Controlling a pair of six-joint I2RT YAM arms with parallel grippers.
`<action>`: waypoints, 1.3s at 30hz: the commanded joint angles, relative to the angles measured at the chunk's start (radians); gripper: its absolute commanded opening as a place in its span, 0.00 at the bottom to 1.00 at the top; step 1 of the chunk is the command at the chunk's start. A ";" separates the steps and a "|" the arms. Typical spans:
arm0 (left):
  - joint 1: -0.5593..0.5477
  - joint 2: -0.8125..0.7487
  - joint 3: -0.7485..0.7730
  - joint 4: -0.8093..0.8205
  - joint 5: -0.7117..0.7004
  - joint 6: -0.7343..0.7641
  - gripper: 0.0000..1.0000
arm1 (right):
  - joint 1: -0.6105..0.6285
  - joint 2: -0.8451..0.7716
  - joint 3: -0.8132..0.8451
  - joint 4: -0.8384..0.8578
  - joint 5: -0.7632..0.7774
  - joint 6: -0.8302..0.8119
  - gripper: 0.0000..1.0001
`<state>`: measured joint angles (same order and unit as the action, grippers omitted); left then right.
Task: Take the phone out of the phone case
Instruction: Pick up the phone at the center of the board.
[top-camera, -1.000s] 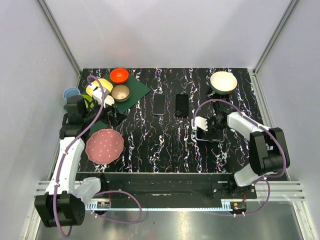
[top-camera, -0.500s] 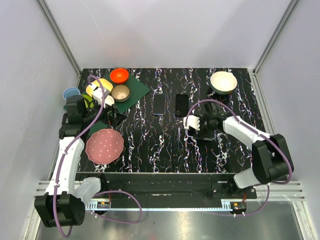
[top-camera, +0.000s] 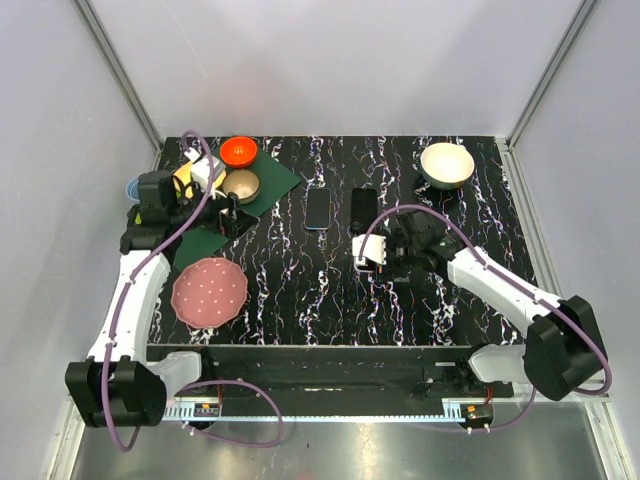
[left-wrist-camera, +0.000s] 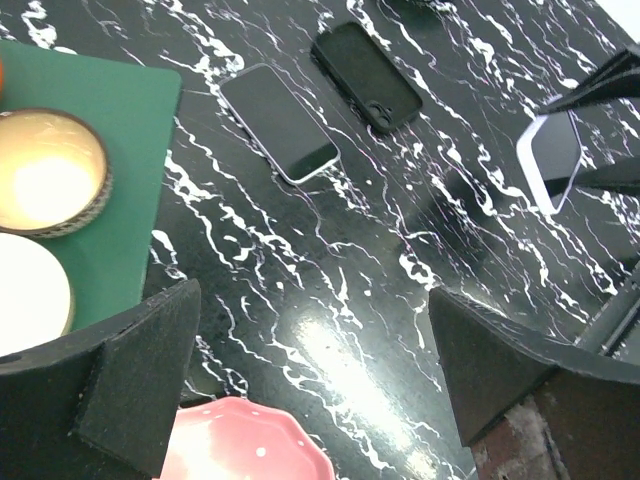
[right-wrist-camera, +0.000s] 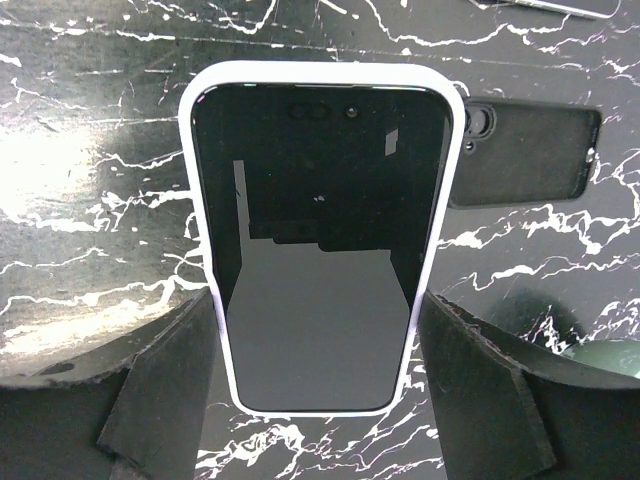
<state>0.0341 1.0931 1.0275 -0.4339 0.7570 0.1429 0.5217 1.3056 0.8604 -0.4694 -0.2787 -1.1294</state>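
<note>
A phone with a dark screen sits inside a white phone case (right-wrist-camera: 320, 240). My right gripper (right-wrist-camera: 318, 300) is shut on the case's two long edges and holds it above the table, screen towards the wrist camera. From above, the cased phone (top-camera: 366, 250) hangs right of the table's middle, and it also shows at the right of the left wrist view (left-wrist-camera: 552, 160). My left gripper (left-wrist-camera: 312, 300) stands open over bare tabletop at the left, with nothing between its fingers (top-camera: 225, 215).
A bare phone (top-camera: 318, 208) and an empty black case (top-camera: 364, 210) lie side by side mid-table. A pink plate (top-camera: 208, 290) sits front left. Behind it are a green mat (top-camera: 262, 190), a bronze bowl (top-camera: 241, 185) and a red bowl (top-camera: 238, 151). A white bowl (top-camera: 446, 164) stands back right.
My right gripper has carried the cased phone leftward, towards the table's middle. My left arm has swung back and up a little, its jaws still wide.
</note>
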 joint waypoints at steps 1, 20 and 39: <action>-0.066 -0.007 0.029 -0.008 -0.040 0.041 0.99 | 0.021 -0.048 0.048 0.072 0.009 0.037 0.00; -0.321 0.326 0.270 -0.003 0.030 -0.118 0.99 | 0.095 -0.131 0.095 0.169 0.107 0.152 0.00; -0.493 0.510 0.416 0.000 -0.027 -0.230 0.99 | 0.176 -0.118 0.011 0.531 0.274 0.289 0.00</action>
<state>-0.4397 1.5791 1.3964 -0.4576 0.7357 -0.0536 0.6750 1.2057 0.8734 -0.1253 -0.0517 -0.8700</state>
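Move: Between the right fingers, gripped by its sides, is the phone in its pale case; it lies about 31 cm to the right of the open left hand, roughly 3 cm nearer the base and 15 cm lower. From the left hand, the bare black phone lies some 19 cm ahead, 18 cm right and 24 cm below; the empty black case is level with it, 13 cm farther right. For the right hand, the left fingertips are 31 cm left, 3 cm ahead and 15 cm up. Bringing the two hands together in the air: the left, fingers still wide open, sweeps about 18 cm right towards the held phone, drawing back slightly before edging forward, turning clockwise and dipping its fingertips. The right keeps its grip on the case's sides and lifts some 10 cm, drifting left and a little forward as its steeply down-pointing fingers swing up towards level. ##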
